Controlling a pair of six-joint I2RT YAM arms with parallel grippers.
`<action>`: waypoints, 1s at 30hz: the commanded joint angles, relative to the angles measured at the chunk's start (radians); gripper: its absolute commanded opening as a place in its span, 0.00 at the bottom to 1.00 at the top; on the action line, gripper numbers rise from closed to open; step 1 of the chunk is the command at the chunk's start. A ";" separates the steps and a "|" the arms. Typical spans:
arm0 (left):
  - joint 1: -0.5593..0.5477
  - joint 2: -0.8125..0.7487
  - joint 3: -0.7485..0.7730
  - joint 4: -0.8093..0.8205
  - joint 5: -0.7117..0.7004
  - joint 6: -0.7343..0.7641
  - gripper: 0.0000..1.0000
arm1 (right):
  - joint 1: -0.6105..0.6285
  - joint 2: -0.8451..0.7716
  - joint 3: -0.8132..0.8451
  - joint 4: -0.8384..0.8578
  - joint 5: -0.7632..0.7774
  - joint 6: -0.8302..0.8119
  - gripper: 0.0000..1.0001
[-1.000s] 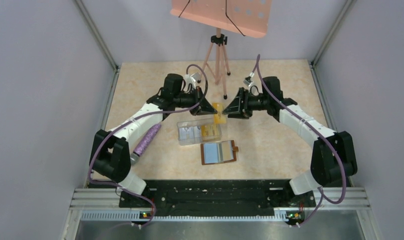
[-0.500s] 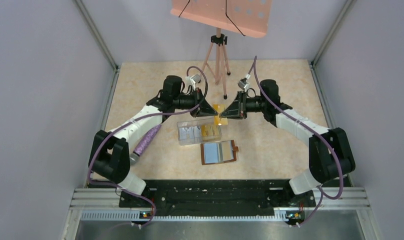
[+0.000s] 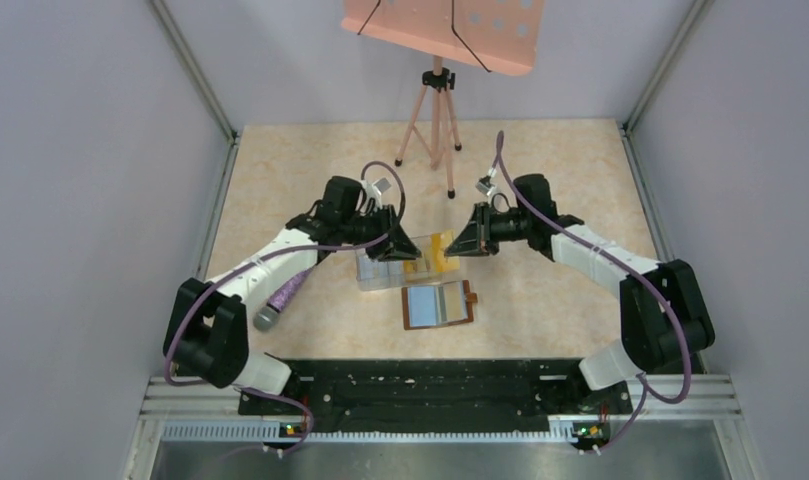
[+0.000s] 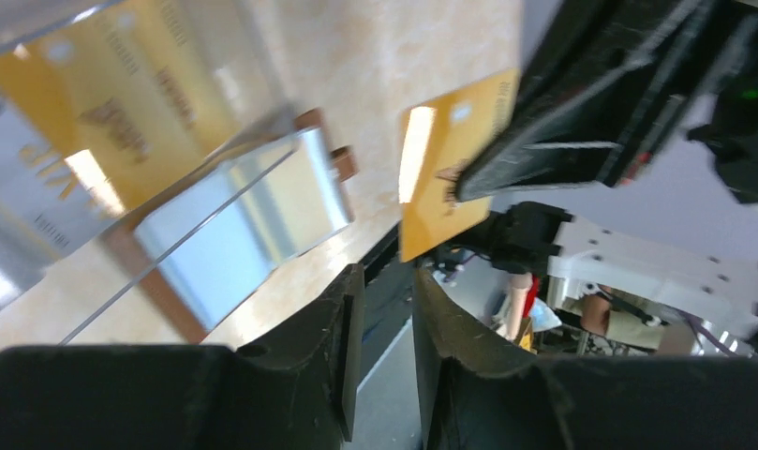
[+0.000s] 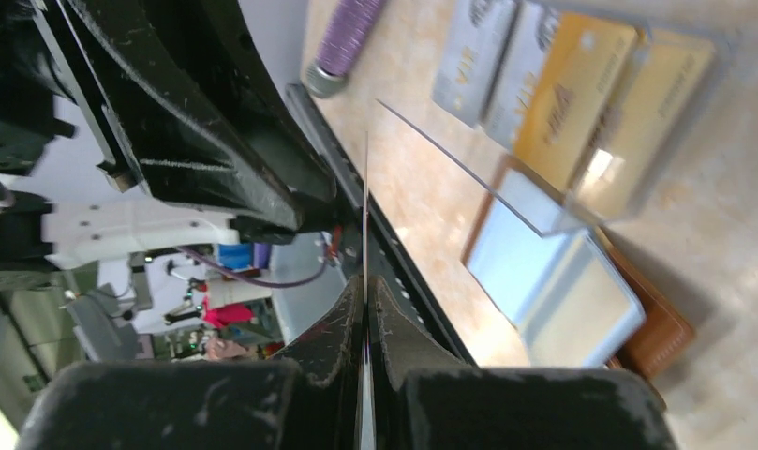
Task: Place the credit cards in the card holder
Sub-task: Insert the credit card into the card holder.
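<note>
An orange-yellow credit card (image 3: 440, 246) hangs above the clear box's right end, and my right gripper (image 3: 453, 247) is shut on it. In the right wrist view this card (image 5: 365, 206) shows edge-on as a thin line between the closed jaws of the right gripper (image 5: 366, 286). My left gripper (image 3: 411, 252) faces it from the left, open and a little apart from the card (image 4: 447, 159); nothing lies between the fingers of the left gripper (image 4: 386, 281). The brown card holder (image 3: 438, 304) lies open on the table in front of the box, clear pockets up.
A clear plastic box (image 3: 400, 268) holds more orange and pale cards (image 5: 543, 80). A purple cylinder (image 3: 285, 293) lies under the left forearm. A tripod (image 3: 436, 125) with a pink board stands at the back. Walls close in both sides.
The left gripper has let go of the orange card and opened. The right gripper has shut on it. Both grippers have come nearer and lower, over the clear box.
</note>
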 commanded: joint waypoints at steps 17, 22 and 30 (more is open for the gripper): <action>-0.210 0.274 0.059 -0.280 -0.490 0.194 0.00 | 0.110 0.061 -0.087 -0.197 0.252 -0.253 0.00; -0.209 0.383 0.224 -0.361 -0.571 0.219 0.00 | 0.110 0.164 0.044 -0.195 0.289 -0.233 0.00; -0.174 0.425 0.308 -0.398 -0.581 0.219 0.00 | 0.110 0.201 0.124 -0.208 0.298 -0.220 0.00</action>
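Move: The open card holder lies flat on the table about 18 cm below the empty left hand, some 4 cm back and 5 cm to its right. From the right hand, which already holds a gold credit card, the card holder is about 17 cm below, 4 cm back and 2 cm to the left. The clear box is some 4 cm ahead and 3 cm left of the left hand, 17 cm down; from the right hand it is about 4 cm ahead and 10 cm left. Still pinching the gold card, the right hand sinks with it towards the card holder, about 10 cm in all, tipping some 20 degrees further down; it first swings back about 7 cm, then returns forward. The left hand drops alongside, some 15 cm, likewise back and then forward again, closing its part-open fingers and tilting them about 40 degrees steeper, ending low by the box's near rim and the holder's far edge. ##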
